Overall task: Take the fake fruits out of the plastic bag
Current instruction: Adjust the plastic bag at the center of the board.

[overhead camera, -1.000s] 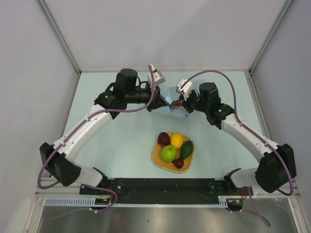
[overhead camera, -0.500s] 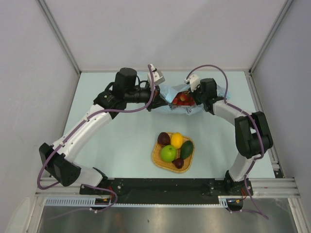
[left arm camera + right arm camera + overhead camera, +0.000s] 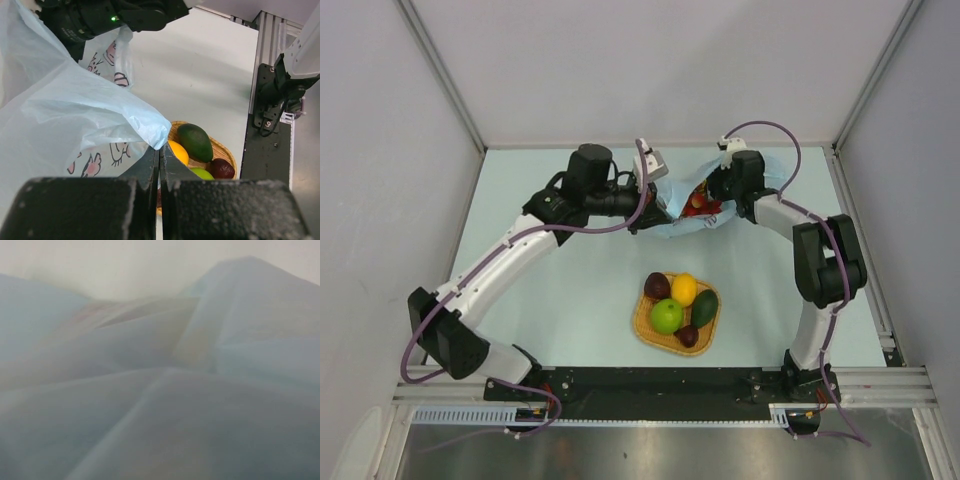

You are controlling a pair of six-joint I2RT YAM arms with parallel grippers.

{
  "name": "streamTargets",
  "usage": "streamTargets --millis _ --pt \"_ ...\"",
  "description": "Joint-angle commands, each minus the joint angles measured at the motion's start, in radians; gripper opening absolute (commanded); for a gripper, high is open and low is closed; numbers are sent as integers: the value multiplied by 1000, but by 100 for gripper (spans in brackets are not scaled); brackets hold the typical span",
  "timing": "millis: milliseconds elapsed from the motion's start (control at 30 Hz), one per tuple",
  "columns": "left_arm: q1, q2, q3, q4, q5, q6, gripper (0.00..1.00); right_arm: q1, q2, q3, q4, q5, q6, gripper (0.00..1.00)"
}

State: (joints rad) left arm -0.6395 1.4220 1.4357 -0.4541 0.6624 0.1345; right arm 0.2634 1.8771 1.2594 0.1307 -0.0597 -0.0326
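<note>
The pale blue plastic bag (image 3: 672,224) lies at the back of the table, its mouth lifted. My left gripper (image 3: 655,203) is shut on the bag's edge (image 3: 152,131); its jaws are pressed together on the film. My right gripper (image 3: 708,196) reaches into the bag's mouth from the right, beside the red berries (image 3: 697,204). The right wrist view shows only blurred bag film (image 3: 160,390), so its fingers are hidden. A lemon (image 3: 684,289), a green apple (image 3: 667,316), an avocado (image 3: 704,307) and two plums (image 3: 657,285) lie in the woven tray (image 3: 644,324). No pear shows.
The tray sits in the middle of the table, in front of the bag; it also shows in the left wrist view (image 3: 223,151) with the avocado (image 3: 196,141) and lemon (image 3: 178,151). Grey walls close in the table on three sides. The black rail (image 3: 660,385) runs along the near edge.
My right arm has folded back and its gripper has gone deeper into the bag's mouth. My left gripper has shifted slightly right with the bag edge. The berries came into sight.
</note>
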Motion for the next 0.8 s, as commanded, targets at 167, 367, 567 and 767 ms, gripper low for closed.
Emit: streamTargets --millis 167,367,567,767 --pt "-45 69 29 -26 19 53 0 -70 180 187 52 -37 292 56" --pt "-49 77 26 -28 2 57 0 -23 188 193 130 -317 133 1" --pt "-48 68 25 -37 -47 76 0 63 54 152 75 -454 92 0" --pt "-48 23 -34 -17 -109 68 0 223 -54 64 -55 -575 -3 6"
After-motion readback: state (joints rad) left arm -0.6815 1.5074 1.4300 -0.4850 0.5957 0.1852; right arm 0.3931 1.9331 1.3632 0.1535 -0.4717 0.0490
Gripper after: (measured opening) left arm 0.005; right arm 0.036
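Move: The fold of the bag's right-hand side that my open right hand is going for lies about 4 cm ahead, straight in line and some 3 cm below. The red fruits inside are about 4 cm back, 7 cm to the left and 7 cm below that hand; the basket is some 36 cm back and 14 cm left. My left hand already holds a raised bag corner: the red fruits lie about 20 cm ahead and 11 cm right, well below, the basket 11 cm back and 5 cm right. I push my right hand about 4 cm forward and down into the far right side of the bag, shut the fingers on the film, then sweep left some 14 cm, drawing back and rising, the hand turning counter-clockwise. My left hand keeps its pinch on the corner, lowering it about 4 cm. ##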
